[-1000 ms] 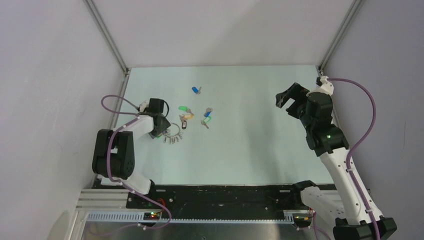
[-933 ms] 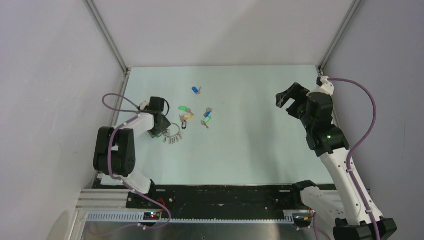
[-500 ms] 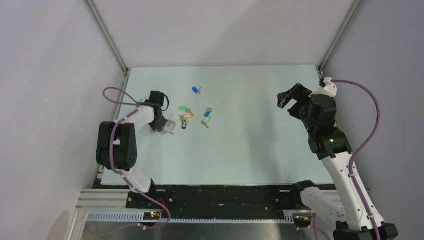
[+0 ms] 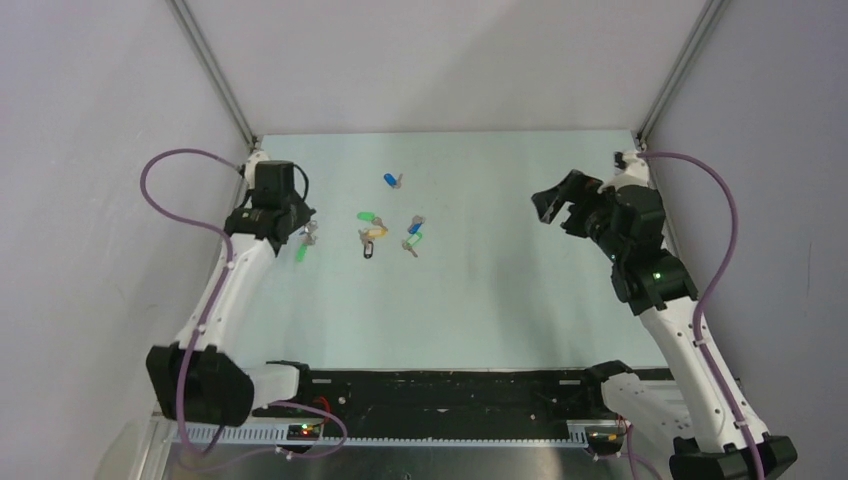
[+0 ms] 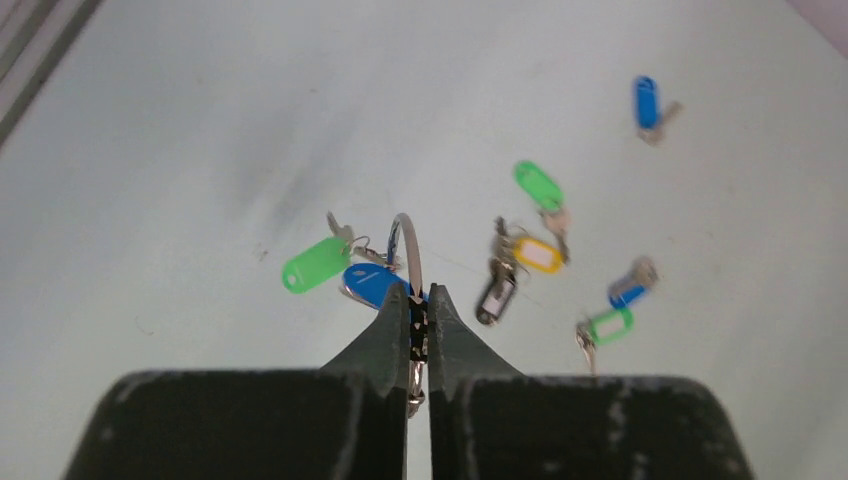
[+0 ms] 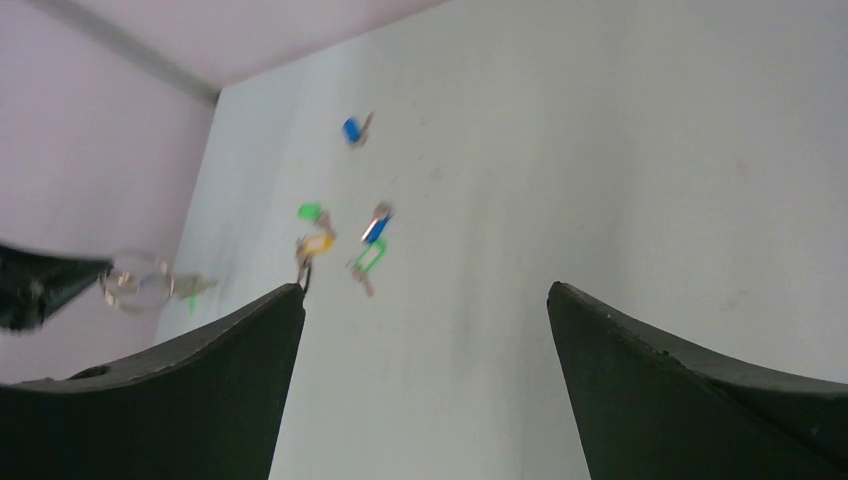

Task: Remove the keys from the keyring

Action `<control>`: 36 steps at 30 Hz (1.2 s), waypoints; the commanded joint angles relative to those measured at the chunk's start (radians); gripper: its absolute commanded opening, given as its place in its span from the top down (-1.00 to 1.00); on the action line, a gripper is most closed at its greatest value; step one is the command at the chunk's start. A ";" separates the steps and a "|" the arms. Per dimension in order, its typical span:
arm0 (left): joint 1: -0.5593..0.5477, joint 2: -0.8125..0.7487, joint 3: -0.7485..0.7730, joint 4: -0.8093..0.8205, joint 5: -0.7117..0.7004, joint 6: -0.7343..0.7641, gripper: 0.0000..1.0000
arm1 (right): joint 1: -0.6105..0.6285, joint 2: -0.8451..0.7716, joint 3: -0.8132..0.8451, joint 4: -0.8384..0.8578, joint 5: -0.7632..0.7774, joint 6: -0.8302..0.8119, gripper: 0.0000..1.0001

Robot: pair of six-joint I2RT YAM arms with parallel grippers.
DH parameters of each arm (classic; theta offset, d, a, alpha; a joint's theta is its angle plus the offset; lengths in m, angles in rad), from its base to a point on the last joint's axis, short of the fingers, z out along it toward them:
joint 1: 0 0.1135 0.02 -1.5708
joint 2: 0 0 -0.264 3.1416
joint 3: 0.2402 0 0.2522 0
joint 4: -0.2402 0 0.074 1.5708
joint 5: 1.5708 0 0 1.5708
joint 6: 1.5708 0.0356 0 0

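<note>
My left gripper (image 5: 418,290) is shut on the thin silver keyring (image 5: 405,240), which stands edge-on between the fingertips. A green-capped key (image 5: 315,264) and a blue-capped key (image 5: 372,283) dangle from the ring above the table. In the top view the left gripper (image 4: 298,226) holds the keyring (image 4: 310,232) at the table's left side, with the green cap (image 4: 301,254) hanging below. My right gripper (image 4: 560,210) is open in the air at the right with nothing between its fingers. It (image 6: 425,290) looks toward the keyring (image 6: 135,280) far to its left.
Several loose tagged keys lie on the pale table (image 4: 480,300): a blue one (image 4: 391,180) at the back, then green (image 4: 366,215), yellow (image 4: 374,232), black (image 4: 367,250), blue (image 4: 414,226) and a green-framed one (image 4: 413,240). Grey walls enclose the table.
The left gripper has shut on the keyring, lifted it off the table and carried it back and left as the arm stretched out. The right gripper moved slightly left, still open.
</note>
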 commanded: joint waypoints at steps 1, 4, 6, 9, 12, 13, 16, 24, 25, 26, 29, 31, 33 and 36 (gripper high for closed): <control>-0.046 -0.117 0.056 0.001 0.205 0.190 1.00 | 0.070 0.038 0.015 0.084 -0.197 -0.079 -0.93; -0.081 -0.145 0.101 0.001 0.476 0.277 0.99 | 0.119 0.062 0.015 0.109 -0.216 -0.122 -0.92; -0.094 -0.142 0.129 0.002 0.683 0.330 0.99 | 0.148 0.073 0.014 0.133 -0.245 -0.152 -0.92; -0.155 -0.163 0.168 0.000 0.887 0.433 0.99 | 0.197 0.086 0.015 0.174 -0.311 -0.214 -0.89; -0.246 -0.206 0.185 0.002 0.913 0.596 0.99 | 0.249 0.089 0.014 0.198 -0.329 -0.243 -0.81; -0.289 -0.223 0.193 0.002 0.912 0.616 0.99 | 0.260 0.087 0.011 0.216 -0.327 -0.253 -0.81; -0.353 -0.239 0.220 0.002 0.927 0.704 1.00 | 0.325 0.077 -0.015 0.260 -0.348 -0.295 -0.81; -0.469 -0.246 0.295 0.005 0.971 0.807 0.99 | 0.487 0.105 -0.039 0.312 -0.321 -0.435 -0.71; -0.489 -0.245 0.304 0.009 0.968 0.818 0.99 | 0.496 0.108 -0.047 0.321 -0.321 -0.442 -0.71; -0.497 -0.242 0.309 0.011 0.967 0.819 0.99 | 0.512 0.108 -0.052 0.350 -0.319 -0.449 -0.69; -0.511 -0.238 0.330 0.019 0.961 0.825 1.00 | 0.534 0.111 -0.061 0.394 -0.344 -0.458 -0.59; -0.513 -0.239 0.334 0.030 0.930 0.821 1.00 | 0.546 0.110 -0.062 0.403 -0.376 -0.465 -0.54; -0.515 -0.243 0.332 0.049 0.887 0.807 1.00 | 0.557 0.110 -0.067 0.404 -0.390 -0.486 -0.50; -0.515 -0.249 0.317 0.086 0.808 0.791 0.99 | 0.567 0.124 -0.093 0.454 -0.348 -0.502 -0.53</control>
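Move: Already hanging from the left fingers, the keyring sits about 3 cm right of and 4 cm below the left hand. From there the open right gripper is some 53 cm to the right, 7 cm farther back and 11 cm higher; the loose yellow-tag key lies 14 cm right, 7 cm ahead, 18 cm below. From the right hand, the keyring is roughly 50 cm left, 7 cm ahead and 15 cm below; the loose blue-tag key is 23 cm left, 13 cm ahead, 29 cm down. Swinging right about 24 cm while rising and then drawing back, the left hand carries the pinched keyring towards the right gripper, turning clockwise by roughly a quarter turn and levelling its fingers. The right hand comes to meet it, some 20 cm left and half as far back, turning counter-clockwise, its fingers narrowing a little but staying open, short of the ring. ##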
